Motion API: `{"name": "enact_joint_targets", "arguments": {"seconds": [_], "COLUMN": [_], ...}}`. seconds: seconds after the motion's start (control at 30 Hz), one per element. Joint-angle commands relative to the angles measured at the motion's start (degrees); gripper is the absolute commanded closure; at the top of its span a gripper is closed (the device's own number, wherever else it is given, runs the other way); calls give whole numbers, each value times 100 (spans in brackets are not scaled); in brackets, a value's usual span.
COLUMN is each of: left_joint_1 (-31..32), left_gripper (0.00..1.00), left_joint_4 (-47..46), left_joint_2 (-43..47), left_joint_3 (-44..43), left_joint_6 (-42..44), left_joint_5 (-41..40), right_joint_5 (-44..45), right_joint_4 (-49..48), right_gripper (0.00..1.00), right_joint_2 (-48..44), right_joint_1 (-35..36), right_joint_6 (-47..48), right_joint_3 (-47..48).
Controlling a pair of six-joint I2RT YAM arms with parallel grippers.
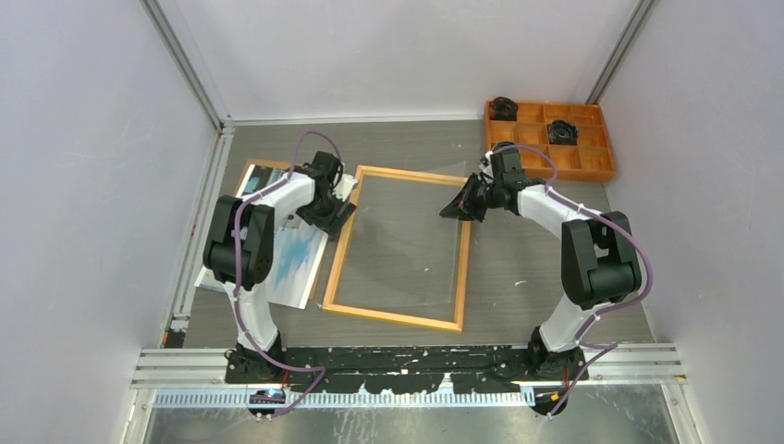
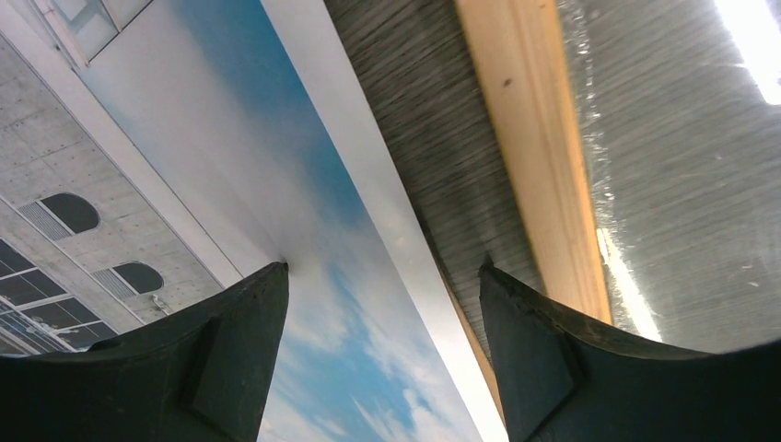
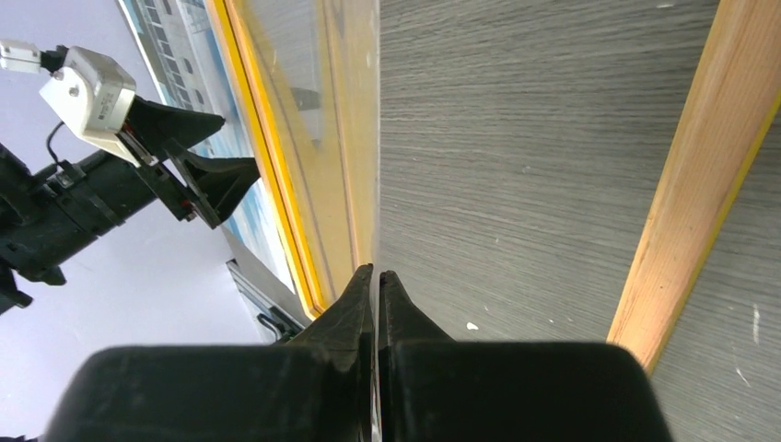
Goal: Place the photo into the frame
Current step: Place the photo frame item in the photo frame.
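The frame (image 1: 393, 314) lies flat mid-table, wood-coloured side up; its rails show in the left wrist view (image 2: 530, 157) and right wrist view (image 3: 700, 184). The photo (image 1: 296, 264), blue sky and white building face up, lies left of the frame. My left gripper (image 1: 340, 215) is open and low over the photo's right edge (image 2: 304, 184), one finger on the print and the other over bare table (image 2: 378, 276). My right gripper (image 1: 455, 209) is shut on the edge of a clear sheet (image 1: 407, 240), holding it tilted over the frame (image 3: 376, 274).
A brown backing board (image 1: 254, 166) lies under the photo, its corner showing at the far left. An orange compartment tray (image 1: 592, 166) with black items stands at the back right. White walls enclose the table on three sides.
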State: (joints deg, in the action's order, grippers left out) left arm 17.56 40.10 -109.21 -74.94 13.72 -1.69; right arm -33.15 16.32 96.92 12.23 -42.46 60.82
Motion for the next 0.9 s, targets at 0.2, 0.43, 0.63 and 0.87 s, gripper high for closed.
{"name": "enact_joint_targets", "arguments": {"seconds": [0.2,0.43,0.63,0.87], "left_joint_1": [221,213,193,-172], "left_gripper": [23,23,24,25], "left_joint_4": [-323,-183,-68,180], "left_joint_2": [-67,84,143,188], "left_joint_3": [83,54,-17,-263], "left_joint_6": [-62,-90,-145,-303], "left_joint_5": [14,317,559,1165], "right_joint_5": [-983,-1161,-1253,-1178], "right_joint_4": [-1586,-2102,-2916,-2891], "right_gripper": [99,99,99,99], "right_joint_2": [100,-275,-351,-506], "right_joint_1": [-10,4,34,172], "right_joint_6": [-1246,-1748,-2454,-2536], "right_joint_3": [-307,-449,-726,-595]}}
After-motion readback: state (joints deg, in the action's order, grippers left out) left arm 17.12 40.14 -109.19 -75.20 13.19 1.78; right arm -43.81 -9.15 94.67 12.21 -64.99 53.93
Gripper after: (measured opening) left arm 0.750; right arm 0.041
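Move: The right hand holds the clear sheet pinched by its right edge over the frame. The frame's middle lies about 8 cm to that hand's left, 2 cm back and 8 cm below; the frame's right bar is some 5 cm to its right and 3 cm back, and the photo's middle about 34 cm left, level with it fore and aft. From the low, open left hand, the frame's middle is some 14 cm right and 4 cm back; the photo's middle is 12 cm left and 2 cm back. Keeping its pinch on the clear sheet, the right hand first eases about 1 cm left and forward at the same height, then climbs some 6 cm while still drifting left over the frame, its left-pointing fingers tipping up towards level by about 20 degrees. The left hand stays low and open beside the frame's left bar, edging not quite 1 cm right, its near finger up close to or against that bar. ##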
